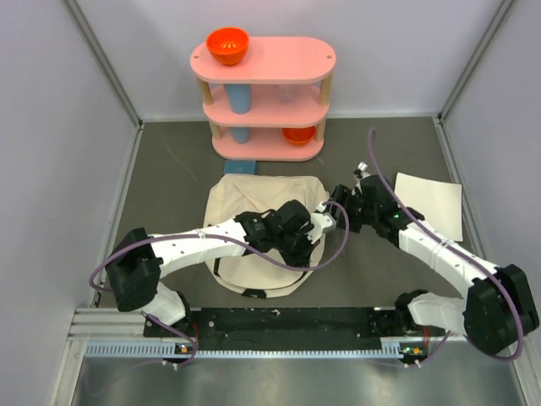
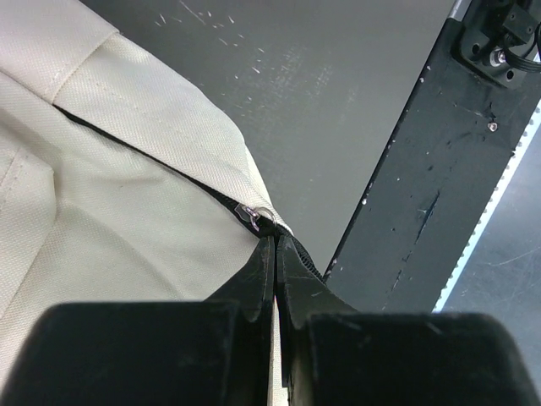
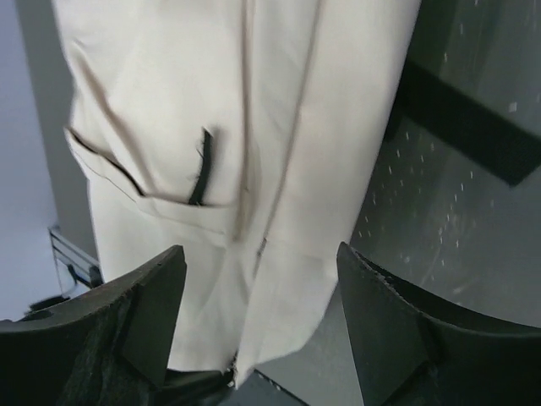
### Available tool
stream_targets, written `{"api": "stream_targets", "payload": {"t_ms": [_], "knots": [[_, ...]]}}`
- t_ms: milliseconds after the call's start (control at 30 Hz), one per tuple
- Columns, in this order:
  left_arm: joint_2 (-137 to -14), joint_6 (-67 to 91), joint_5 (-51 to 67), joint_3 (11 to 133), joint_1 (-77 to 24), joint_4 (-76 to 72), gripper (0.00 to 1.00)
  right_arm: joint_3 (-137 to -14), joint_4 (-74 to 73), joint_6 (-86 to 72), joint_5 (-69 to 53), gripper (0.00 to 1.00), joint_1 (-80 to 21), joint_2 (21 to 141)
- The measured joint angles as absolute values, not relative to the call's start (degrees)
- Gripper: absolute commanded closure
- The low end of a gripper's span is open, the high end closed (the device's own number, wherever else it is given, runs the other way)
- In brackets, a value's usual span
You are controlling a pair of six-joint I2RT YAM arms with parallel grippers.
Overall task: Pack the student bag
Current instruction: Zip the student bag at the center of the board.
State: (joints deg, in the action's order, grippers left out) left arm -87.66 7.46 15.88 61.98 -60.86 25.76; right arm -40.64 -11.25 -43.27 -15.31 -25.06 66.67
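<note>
The student bag [image 1: 254,207] lies flat in the middle of the table, cream canvas with a black zipper line. My left gripper [image 1: 309,245] reaches over it to its right edge. In the left wrist view that gripper [image 2: 275,241] is shut on the black zipper pull, and the metal slider [image 2: 248,211] shows just ahead of the tips. My right gripper [image 1: 336,205] hovers at the bag's far right corner. In the right wrist view it [image 3: 258,275] is open, a cream corner of the bag [image 3: 279,321] lying between the fingers [image 3: 156,304] without touching them.
A pink three-tier shelf [image 1: 264,63] stands at the back with an orange bowl [image 1: 227,45] on top, a blue cup [image 1: 239,100] and another orange bowl [image 1: 298,134] below. A white sheet [image 1: 431,203] lies at the right. A black rail [image 1: 287,321] runs along the near edge.
</note>
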Motion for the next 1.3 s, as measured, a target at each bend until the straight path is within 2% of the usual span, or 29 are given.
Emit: {"api": "stream_targets", "payload": {"t_ms": [200, 600, 700, 800, 833, 900, 933, 1300], "knots": [[-87.66, 7.46, 15.05, 62.24, -60.97, 25.78, 1.0, -40.64, -19.77, -42.83, -13.91, 0.3, -30.2, 68.53], [-87.66, 7.46, 14.0, 62.24, -61.45, 25.74, 1.0, -45.08, -22.5, -43.07, -11.64, 0.36, -37.47, 75.94], [-87.66, 7.44, 13.76, 62.24, -61.69, 25.71, 1.0, -46.52, -22.94, -43.09, -10.11, 0.45, -38.89, 77.6], [-87.66, 7.44, 13.32, 62.24, -61.82, 25.63, 1.0, -48.14, -24.12, -42.92, -8.36, 0.61, -40.03, 80.34], [-87.66, 7.46, 13.06, 62.24, -61.87, 25.61, 1.0, -48.47, -24.51, -42.89, -7.44, 0.77, -40.4, 81.03], [-87.66, 7.46, 12.71, 62.24, -61.91, 25.56, 1.0, -48.88, -25.39, -42.46, -5.76, 0.95, -40.77, 81.82], [-87.66, 7.44, 12.47, 62.24, -62.0, 25.47, 1.0, -49.08, -25.45, -42.48, -5.45, 1.0, -40.8, 81.95], [-86.72, 6.87, 10.11, 62.24, -62.57, 25.36, 1.0, -51.48, -27.66, -44.38, -2.83, 1.0, -40.1, 82.08]]}}
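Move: The folded cream edge of the student bag beside the zip, which my open right hand goes for, lies about 5 cm back, 4 cm left and 7 cm below it. From that hand, the zip pull is some 13 cm back and 5 cm left, and the bag's middle 7 cm back and 18 cm left. The white sheet lies level, 24 cm to its right. From my left hand, already shut on the pull, that edge is about 8 cm ahead and 2 cm right. I bring my open right hand down and back onto the bag's edge, roughly 5 cm each way, then ease it about 3 cm left, tipping the fingers some 25 degrees steeper. There I sink a little more, shut the fingers on the folded fabric and keep the pinch as the hand eases about a centimetre forward. My left hand stays in place, still holding the zip pull. ##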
